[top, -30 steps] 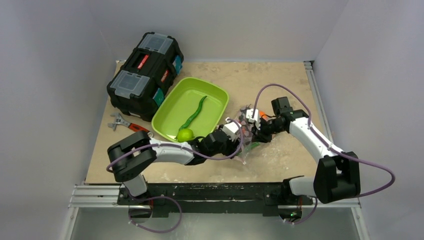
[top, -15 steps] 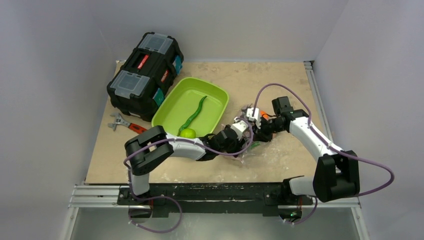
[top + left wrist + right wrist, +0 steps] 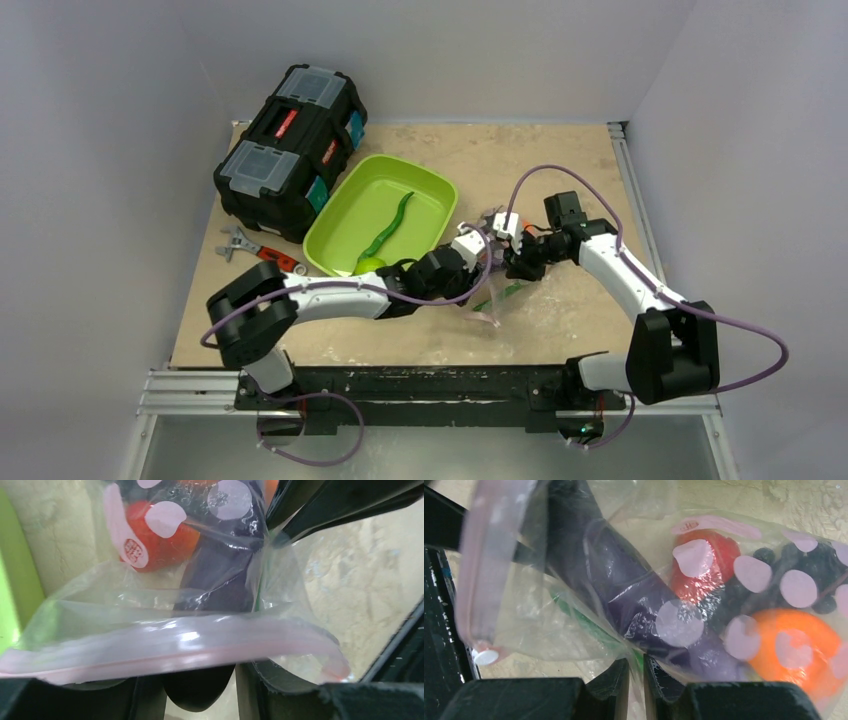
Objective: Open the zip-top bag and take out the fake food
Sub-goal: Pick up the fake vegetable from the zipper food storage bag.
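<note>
The clear zip-top bag (image 3: 492, 262) hangs between my two grippers, its pink zip strip (image 3: 175, 650) running across the left wrist view. Inside it I see fake food: a purple eggplant (image 3: 220, 570), a red pepper (image 3: 160, 540) and an orange fruit (image 3: 799, 640). The eggplant's dark end fills the gap of my left gripper (image 3: 200, 685), which is shut on it. My right gripper (image 3: 636, 662) pinches a fold of the bag's plastic film beside the eggplant (image 3: 624, 590). A long green pod (image 3: 390, 225) and a lime-green ball (image 3: 370, 264) lie in the tray.
The lime-green tray (image 3: 420, 172) sits just left of the bag, with my left arm reaching along its near edge. A black toolbox (image 3: 290, 150) stands at the back left. A red-handled wrench (image 3: 255, 250) lies near the left table edge.
My left arm swung its elbow left but kept the gripper in about the same place, and its jaws narrowed. The right arm hardly moved.
</note>
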You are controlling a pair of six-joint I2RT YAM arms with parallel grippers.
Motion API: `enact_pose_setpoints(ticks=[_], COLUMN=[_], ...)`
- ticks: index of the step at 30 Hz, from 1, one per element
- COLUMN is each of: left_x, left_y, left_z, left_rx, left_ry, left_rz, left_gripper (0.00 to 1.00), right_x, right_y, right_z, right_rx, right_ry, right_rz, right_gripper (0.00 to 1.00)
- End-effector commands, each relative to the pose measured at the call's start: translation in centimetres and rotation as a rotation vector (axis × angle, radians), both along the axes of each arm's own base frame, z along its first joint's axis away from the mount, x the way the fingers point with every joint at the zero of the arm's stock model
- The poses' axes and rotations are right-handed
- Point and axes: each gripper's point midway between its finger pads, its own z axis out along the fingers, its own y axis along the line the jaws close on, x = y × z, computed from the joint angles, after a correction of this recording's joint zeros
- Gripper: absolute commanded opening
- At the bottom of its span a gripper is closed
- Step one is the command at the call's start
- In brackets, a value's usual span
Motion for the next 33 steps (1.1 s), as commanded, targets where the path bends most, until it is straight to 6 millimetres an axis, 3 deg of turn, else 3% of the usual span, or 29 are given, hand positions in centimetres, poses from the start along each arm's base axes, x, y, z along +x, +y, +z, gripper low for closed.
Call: enact_pose_setpoints(ticks=[1, 8, 18, 24, 33], left_x=[-1.5, -3.4, -4.6, -5.3, -5.8], left_y=[0.4, 2.5, 7.5, 10.1, 13.1], left_z=[4.1, 4.6, 5.4, 4.8, 6.8], left_rx=[-0.105, -0.095, 0.114, 0.241, 0.272], left_ry=[0.025, 0.092, 0.063, 0.061, -0.027], left_rz=[-0.032, -0.056, -0.104, -0.134, -0.165], left_gripper=[0.0, 0.0, 0.0, 0.0, 0.0], right_x=[1.6, 2.0, 2.4, 2.4, 2.4], right_y=[-0.3, -0.5, -0.6, -0.6, -0.6], right_z=[0.5, 0.3, 0.5, 0.5, 0.4], right_rx=[-0.021, -0.033, -0.03, -0.03, -0.029], right_ry=[-0.044, -0.051, -0.065, -0.068, -0.064], right_rz=[-0.043, -0.066, -0.085, -0.086, -0.085], right_gripper=[0.14, 0.14, 0.12, 0.12, 0.12])
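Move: The left hand already has the eggplant by its end at the bag's mouth; the tray it is bound for has its middle about 14 cm ahead and 18 cm to the left, 5 cm lower. In the tray the green apple lies some 4 cm ahead and 21 cm left. The red food in the bag is about 8 cm ahead and 2 cm right, the green pepper 1 cm back and 6 cm right. From the right hand, the tray is roughly 11 cm ahead and 27 cm left. Keeping its grip on the eggplant, the left hand first lifts about 3 cm, then draws it lengthwise through the bag's mouth to the robot's left and back, some 12 cm left and 6 cm back in all, its fingers tipping about 15 degrees steeper down on the later part. The right hand still pinches the side of the bag and holds it against the pull, easing less than 2 cm forward. ##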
